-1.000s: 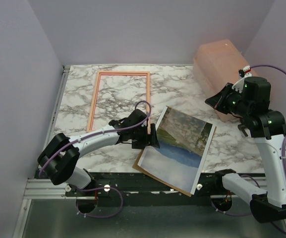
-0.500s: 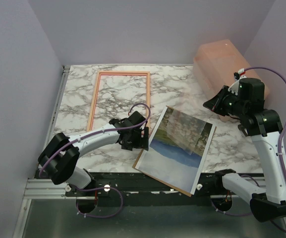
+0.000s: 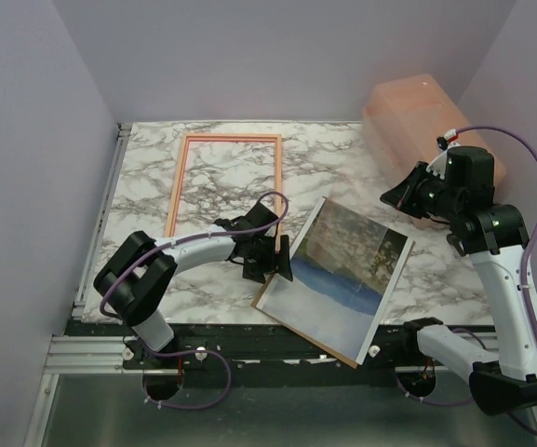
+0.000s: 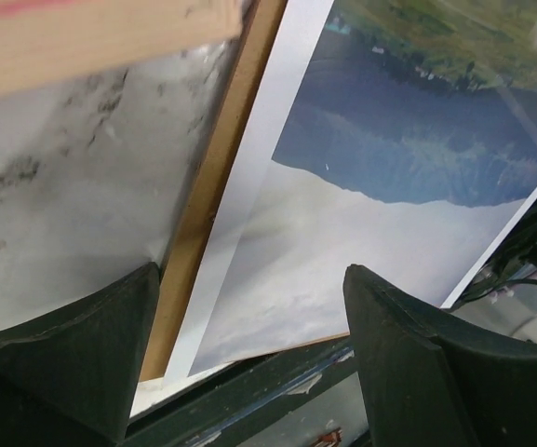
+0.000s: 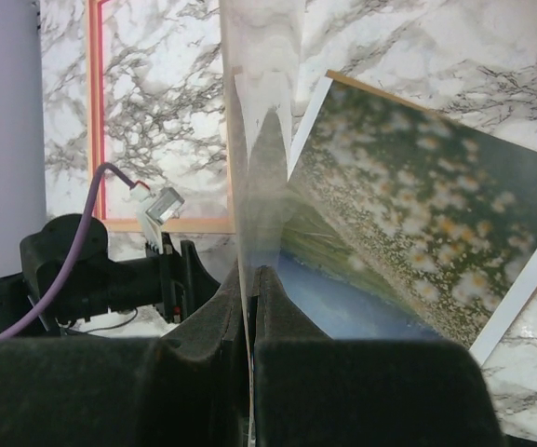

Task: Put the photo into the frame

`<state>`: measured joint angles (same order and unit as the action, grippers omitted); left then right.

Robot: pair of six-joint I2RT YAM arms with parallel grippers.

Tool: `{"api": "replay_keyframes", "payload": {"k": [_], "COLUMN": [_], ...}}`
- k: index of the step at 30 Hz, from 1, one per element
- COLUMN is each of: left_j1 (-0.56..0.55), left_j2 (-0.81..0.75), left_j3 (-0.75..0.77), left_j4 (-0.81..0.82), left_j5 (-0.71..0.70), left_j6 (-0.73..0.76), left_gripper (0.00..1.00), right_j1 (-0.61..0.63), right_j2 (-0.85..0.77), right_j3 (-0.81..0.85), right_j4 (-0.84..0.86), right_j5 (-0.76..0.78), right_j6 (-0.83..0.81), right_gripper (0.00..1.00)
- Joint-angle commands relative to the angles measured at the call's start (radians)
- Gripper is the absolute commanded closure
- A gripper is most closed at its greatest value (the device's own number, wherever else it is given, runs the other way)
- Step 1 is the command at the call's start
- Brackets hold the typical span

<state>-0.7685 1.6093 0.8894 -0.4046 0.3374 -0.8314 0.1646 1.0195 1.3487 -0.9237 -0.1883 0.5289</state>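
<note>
The photo (image 3: 347,270) lies picture side up on a brown backing board (image 3: 296,337) at the table's near edge, right of centre. It also shows in the left wrist view (image 4: 389,186) and the right wrist view (image 5: 408,251). The frame (image 3: 175,196) lies flat at the back left, with bare marble inside it. My left gripper (image 3: 270,264) is open and empty, low at the photo's left edge, with its jaws (image 4: 249,372) apart on either side of that edge. My right gripper (image 3: 394,194) hovers above the photo's far right and is shut (image 5: 252,307) on a thin clear sheet (image 5: 259,168).
A translucent orange bin (image 3: 417,121) stands at the back right, behind my right arm. The backing board's edge (image 4: 212,205) shows beside the photo's white border. The frame's near rail (image 4: 91,37) lies just behind my left gripper. Grey walls close in both sides.
My left gripper drew back to the left, then returned to the photo's left edge with the arm bent more. The photo's far edge shifted slightly right. My right gripper stayed shut.
</note>
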Motion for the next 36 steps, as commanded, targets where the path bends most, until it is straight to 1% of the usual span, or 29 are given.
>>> {"api": "replay_keyframes", "payload": {"k": [1,6,12,18,21,27,30,36], "left_j1": [-0.029,-0.027,0.003,0.057,0.074,0.097,0.101,0.1], "left_j2": [0.072,0.044,-0.038,-0.11,-0.088,0.066,0.12,0.175], "left_j3": [0.061,0.079,0.142,0.206,0.266,0.428,0.438,0.384], "left_j4": [0.135,0.149,0.021,-0.061,-0.114,-0.252,-0.275,-0.232], "left_j5": [0.168,0.162,-0.023,-0.186,-0.283,-0.37,-0.385,-0.325], "left_j6": [-0.031,0.008,0.118,0.237,0.296,0.377,0.401,0.41], "left_gripper": [0.22,0.22,0.17,0.17,0.19,0.22,0.23,0.24], "right_j1": [0.002,0.003,0.001,0.002,0.003,0.001,0.003,0.003], "right_j2": [-0.01,-0.01,-0.013,-0.013,-0.011,-0.001,0.002,0.011], "right_j3": [0.027,0.028,0.027,0.003,-0.009,-0.02,-0.03,-0.044], "right_j4": [-0.014,-0.017,-0.023,-0.011,-0.005,-0.001,0.003,0.01], "right_j5": [0.011,0.015,0.023,0.01,0.006,0.009,0.004,-0.005], "right_j6": [-0.019,-0.023,-0.028,-0.027,-0.025,-0.03,-0.034,-0.038], "right_gripper": [1.0,1.0,0.99,0.99,1.0,1.0,0.99,1.0]}}
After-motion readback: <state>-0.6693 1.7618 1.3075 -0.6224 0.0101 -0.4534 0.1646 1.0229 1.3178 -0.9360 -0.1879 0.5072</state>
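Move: The left hand, empty and open just above the table, has one finger against the left edge of the backing board under the photo, whose middle lies about 19 cm to its right and level with it fore and aft, 1 cm lower. The frame's near right corner is some 8 cm ahead and 1 cm to the right of that hand, at about table height. From the right hand, held high with the clear pane, the photo's middle is roughly 9 cm back, 5 cm left and 28 cm below. With its open fingers set against the left edge of the backing board, the left hand first pushes the photo and board forward and a little right, going about 2 cm before it nearly stalls, then comes free and lifts away. It arcs up some 10 cm and on forward to about 13 cm in all, off the board and over the frame's near right corner, the fingers swinging forward by some 25 degrees and staying open, and then sinks about 6 cm while the right hand keeps its hold on the clear pane and eases down a centimetre or two. ##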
